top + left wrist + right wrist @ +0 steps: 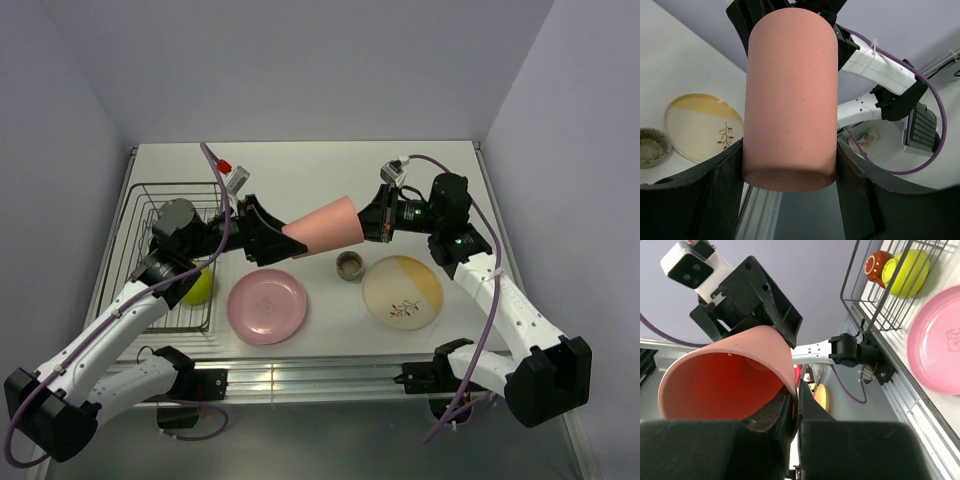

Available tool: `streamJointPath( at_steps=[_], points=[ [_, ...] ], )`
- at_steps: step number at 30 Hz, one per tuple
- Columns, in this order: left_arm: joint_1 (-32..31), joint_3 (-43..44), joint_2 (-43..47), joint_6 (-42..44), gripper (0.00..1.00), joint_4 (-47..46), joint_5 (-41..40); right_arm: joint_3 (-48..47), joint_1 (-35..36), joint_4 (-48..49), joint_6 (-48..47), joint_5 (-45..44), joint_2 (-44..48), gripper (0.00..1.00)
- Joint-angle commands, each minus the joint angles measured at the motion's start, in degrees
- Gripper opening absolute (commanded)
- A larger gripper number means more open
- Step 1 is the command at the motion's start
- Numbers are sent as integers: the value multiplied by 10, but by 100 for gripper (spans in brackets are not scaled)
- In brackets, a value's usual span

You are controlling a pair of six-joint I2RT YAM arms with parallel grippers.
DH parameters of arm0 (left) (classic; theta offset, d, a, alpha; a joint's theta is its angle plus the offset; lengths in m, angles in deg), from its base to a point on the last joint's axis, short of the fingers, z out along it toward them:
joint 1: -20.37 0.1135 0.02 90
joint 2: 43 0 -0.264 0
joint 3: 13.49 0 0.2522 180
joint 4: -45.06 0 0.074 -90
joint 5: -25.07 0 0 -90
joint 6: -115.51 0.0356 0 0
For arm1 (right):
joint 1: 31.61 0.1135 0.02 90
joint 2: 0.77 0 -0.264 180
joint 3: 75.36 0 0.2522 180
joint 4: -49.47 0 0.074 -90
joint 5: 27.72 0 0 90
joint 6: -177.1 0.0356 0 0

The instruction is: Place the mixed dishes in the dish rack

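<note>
The salmon-pink cup (325, 227) (790, 95) (725, 375) hangs on its side above the table between both arms. My right gripper (368, 222) (799, 390) is shut on the cup's rim, one finger inside and one outside. My left gripper (285, 240) (789, 152) straddles the cup's base end, and both fingers press its sides. The dish rack (135, 230) (865, 300) stands at the left and holds the lime-green bowl (198, 287) (907, 272) and the dark red-orange mug (875, 267).
On the table lie the pink plate (267, 306) (940, 340), the small grey-tan cup (349, 265) (651, 146) and the cream-and-orange plate (402, 287) (700, 125). Walls close the table in on three sides.
</note>
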Motion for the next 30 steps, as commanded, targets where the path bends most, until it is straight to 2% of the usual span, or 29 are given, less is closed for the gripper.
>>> streamJointPath(
  at_steps=[1,4,5,7,8,10,11,12,15,16,17,18,19,20,23,30],
  points=[
    [-5,36,13,29,0,35,-36,-35,2,-36,-43,-11,-4,6],
    [-3,32,36,37,0,63,-58,-57,1,-79,-81,-17,-10,43],
    [-3,38,42,42,0,78,-68,-63,0,-102,-107,-27,-13,67],
    [5,46,59,54,0,129,-101,-79,-3,-152,-131,-40,-16,94],
    [9,61,68,63,0,162,-114,-92,-10,-172,-160,-61,-17,100],
    [34,79,75,70,0,220,-156,-112,-20,-261,-201,-101,-19,100],
    [44,99,82,74,0,282,-173,-126,-29,-300,-250,-131,-19,100],
    [64,111,85,79,0,313,-190,-151,-33,-364,-269,-202,-17,100],
    [84,154,98,87,0,434,-298,-178,-40,-431,-318,-320,-4,100],
    [88,167,96,86,0,470,-334,-179,-40,-436,-329,-339,1,100],
    [90,190,86,77,0,506,-410,-179,-40,-440,-333,-353,6,100],
    [92,201,79,73,0,577,-448,-174,-40,-443,-334,-365,18,100],
    [92,212,74,66,0,608,-484,-171,-40,-442,-338,-377,22,100],
    [93,213,71,46,0,632,-554,-166,-40,-444,-341,-382,26,100],
    [93,214,76,-6,0,707,-653,-150,-39,-445,-346,-394,40,100],
    [94,237,84,-134,0,849,-725,-134,-1,-442,-353,-410,49,100]
  ],
)
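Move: Both hands hold the pink cup. From the left hand the dish rack's middle lies about 38 cm left, 18 ahead and 30 below; the green bowl in it 29 left, 11 ahead, and the pink plate 11 left, 5 ahead, 35 below. From the right hand the cup's middle is 7 cm left, 2 back, level; the small grey bowl is 13 ahead, 0 sideways, 31 below. Right opens and backs away; left swings the pink cup some 22 cm left towards the rack, tipping down. ##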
